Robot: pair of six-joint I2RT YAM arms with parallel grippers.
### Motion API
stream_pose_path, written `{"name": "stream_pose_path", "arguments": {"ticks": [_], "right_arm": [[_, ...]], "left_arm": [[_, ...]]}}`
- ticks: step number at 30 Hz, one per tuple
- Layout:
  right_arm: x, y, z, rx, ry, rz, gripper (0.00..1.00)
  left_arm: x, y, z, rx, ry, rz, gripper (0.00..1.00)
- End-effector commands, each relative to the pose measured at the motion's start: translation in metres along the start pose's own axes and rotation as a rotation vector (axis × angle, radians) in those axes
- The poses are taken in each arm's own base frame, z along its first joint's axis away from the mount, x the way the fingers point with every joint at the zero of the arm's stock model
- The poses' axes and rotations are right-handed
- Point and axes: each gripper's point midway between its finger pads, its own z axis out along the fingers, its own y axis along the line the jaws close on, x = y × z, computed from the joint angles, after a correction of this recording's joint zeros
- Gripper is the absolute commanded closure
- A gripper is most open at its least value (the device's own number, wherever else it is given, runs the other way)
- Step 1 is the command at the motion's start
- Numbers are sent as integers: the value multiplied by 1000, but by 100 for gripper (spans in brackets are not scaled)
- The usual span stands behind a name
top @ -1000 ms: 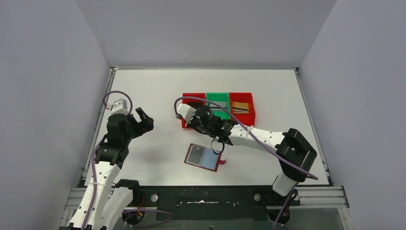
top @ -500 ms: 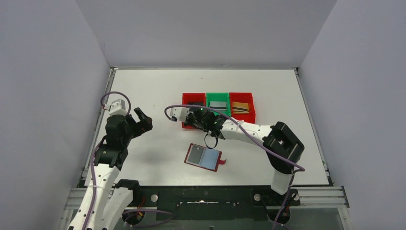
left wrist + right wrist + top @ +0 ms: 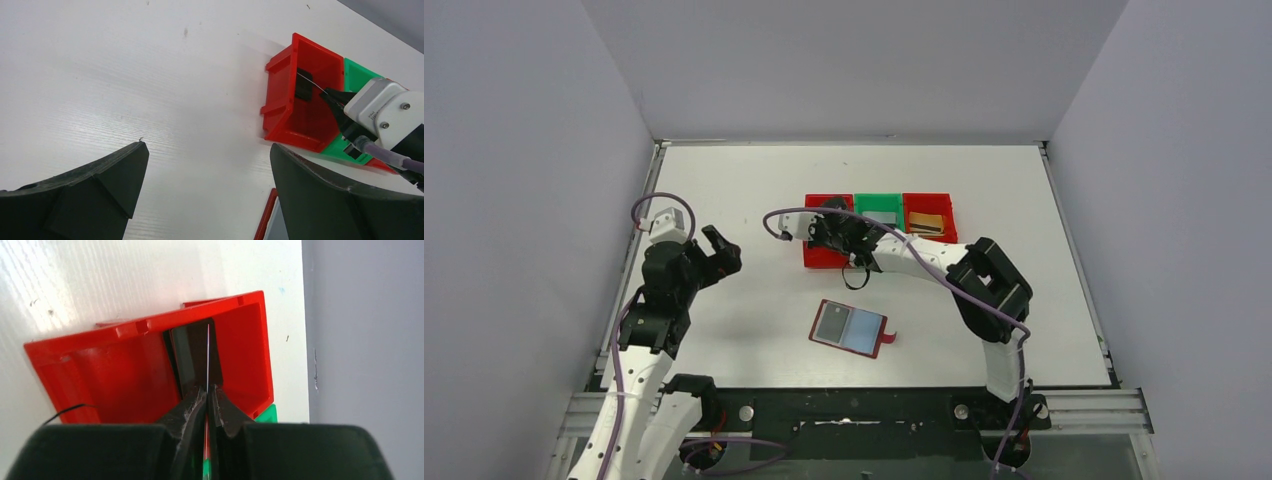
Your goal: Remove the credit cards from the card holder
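The card holder (image 3: pixel 851 327) lies open on the table, dark red with bluish-grey sleeves; its edge shows in the left wrist view (image 3: pixel 265 221). My right gripper (image 3: pixel 832 224) (image 3: pixel 207 390) is shut on a thin credit card (image 3: pixel 208 352), seen edge-on. It holds the card over the left red bin (image 3: pixel 819 258). A black card (image 3: pixel 192 357) leans inside that bin and also shows in the left wrist view (image 3: pixel 302 88). My left gripper (image 3: pixel 726 248) (image 3: pixel 206 147) is open and empty above the table, left of the bins.
Three bins stand in a row behind the holder: the left red bin (image 3: pixel 280 100), a green bin (image 3: pixel 879 203) with a silver-grey card, and a right red bin (image 3: pixel 944 235) with a gold-tan card (image 3: pixel 927 222). Grey walls enclose the table.
My right gripper has moved back to over the left red bin, with the card in it. The left arm has barely moved.
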Motion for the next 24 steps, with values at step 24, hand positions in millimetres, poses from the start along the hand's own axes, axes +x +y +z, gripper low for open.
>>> {"name": "stream_pose_path", "arguments": {"ticks": [24], "right_arm": [[22, -41, 49, 172, 53, -82, 95]], "left_arm": [[-5, -2, 0, 20, -31, 11, 5]]}}
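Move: With my right hand I hold a card edge-on over the left red compartment, whose middle is about 5 cm ahead, 2 cm right and 7 cm below. Inside it the black cards lie some 8 cm ahead, 2 cm right and 9 cm down. The green compartment is about 5 cm ahead and 14 cm right, and the card holder 20 cm back and 8 cm right. From my left hand the red compartment lies roughly 17 cm ahead, 21 cm right and 16 cm below. I carry the card about 5 cm forward and some 3 cm down into the left red compartment with my right hand: first ahead, then mostly down, then ahead again towards its far end with barely any rise. My fingers stay shut on the card, though their squeeze drops off at the very end. ##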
